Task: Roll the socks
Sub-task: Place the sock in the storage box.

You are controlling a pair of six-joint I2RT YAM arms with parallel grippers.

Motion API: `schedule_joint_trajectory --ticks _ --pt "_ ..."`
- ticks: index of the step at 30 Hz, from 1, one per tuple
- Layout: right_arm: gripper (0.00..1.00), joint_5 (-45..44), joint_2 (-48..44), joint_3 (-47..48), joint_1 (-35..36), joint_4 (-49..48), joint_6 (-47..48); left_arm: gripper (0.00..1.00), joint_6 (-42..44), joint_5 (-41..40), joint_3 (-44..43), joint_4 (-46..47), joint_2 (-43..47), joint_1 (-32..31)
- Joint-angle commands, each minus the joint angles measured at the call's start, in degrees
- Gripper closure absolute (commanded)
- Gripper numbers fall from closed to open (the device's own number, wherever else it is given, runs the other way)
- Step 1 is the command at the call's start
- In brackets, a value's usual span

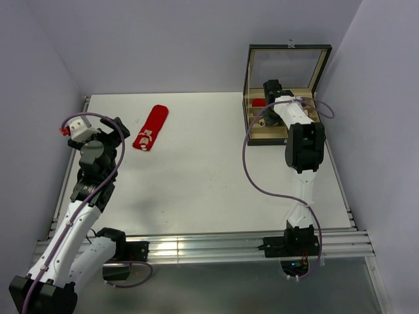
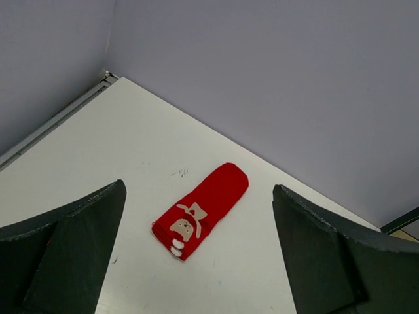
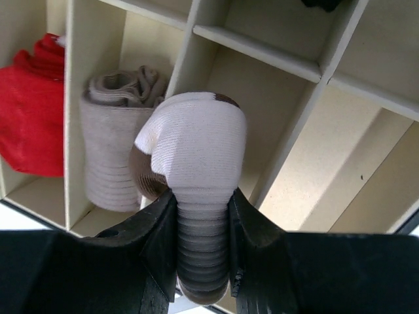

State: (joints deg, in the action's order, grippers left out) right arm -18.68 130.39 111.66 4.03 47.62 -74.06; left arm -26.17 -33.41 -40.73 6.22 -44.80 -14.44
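A red sock (image 1: pixel 150 128) with pale marks near one end lies flat at the table's back left; in the left wrist view the red sock (image 2: pixel 201 208) rests between and beyond my fingers. My left gripper (image 1: pixel 120 131) (image 2: pixel 198 191) is open, just left of that sock and not touching it. My right gripper (image 1: pixel 270 98) (image 3: pixel 201 219) is shut on a rolled cream sock (image 3: pixel 196 144) with brown patches. It holds the roll above a compartment of the divided box (image 1: pixel 280 139). The roll hides most of that compartment's floor.
The box (image 3: pixel 262 55) has cream dividers and an upright open lid (image 1: pixel 288 47) at the back right. A beige ribbed rolled bundle (image 3: pixel 114 154) fills the neighbouring compartment, and a red fabric item (image 3: pixel 29 118) the one left of it. Grey walls close in on three sides.
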Motion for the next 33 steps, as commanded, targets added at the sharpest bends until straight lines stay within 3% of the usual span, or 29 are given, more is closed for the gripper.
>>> schedule_joint_trajectory --ticks 1,13,25,33 --pt "0.86 -0.22 2.42 1.20 -0.17 -3.67 -0.82 0.01 -0.02 0.98 -0.14 2.13 0.06 0.02" --pt "0.45 -0.13 1.54 0.14 0.45 -4.29 0.06 0.01 -0.10 1.33 0.04 2.13 0.06 -0.07" --pt "0.34 -1.97 0.05 3.30 0.45 0.99 -0.91 0.01 -0.02 1.24 0.12 2.31 0.41 0.02" --pt "0.33 -2.86 -0.84 4.36 0.36 2.83 -0.82 0.01 0.25 1.15 0.39 2.57 1.20 0.02"
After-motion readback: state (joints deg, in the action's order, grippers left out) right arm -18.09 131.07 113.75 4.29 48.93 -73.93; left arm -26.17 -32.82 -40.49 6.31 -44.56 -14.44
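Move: The right hand holds the rolled sock at the mouth of the empty compartment, whose middle lies about 2 cm to the hand's right and 3 cm below. The grey sock's compartment is about 6 cm farther out and 1 cm to the right; the red rolled sock is some 12 cm straight ahead, and the black sock roughly 15 cm to the right, 1 cm back. From the left hand, the empty compartment is about 21 cm ahead, 55 cm right and 28 cm below. Keep the right gripper almost where it is, pointing down into the empty compartment; let it settle and drift left by no more than about half a centimetre. Then spread the fingers from a third open to about two thirds, so they stop squeezing the rolled sock, and only at the very end begin to ease up. ##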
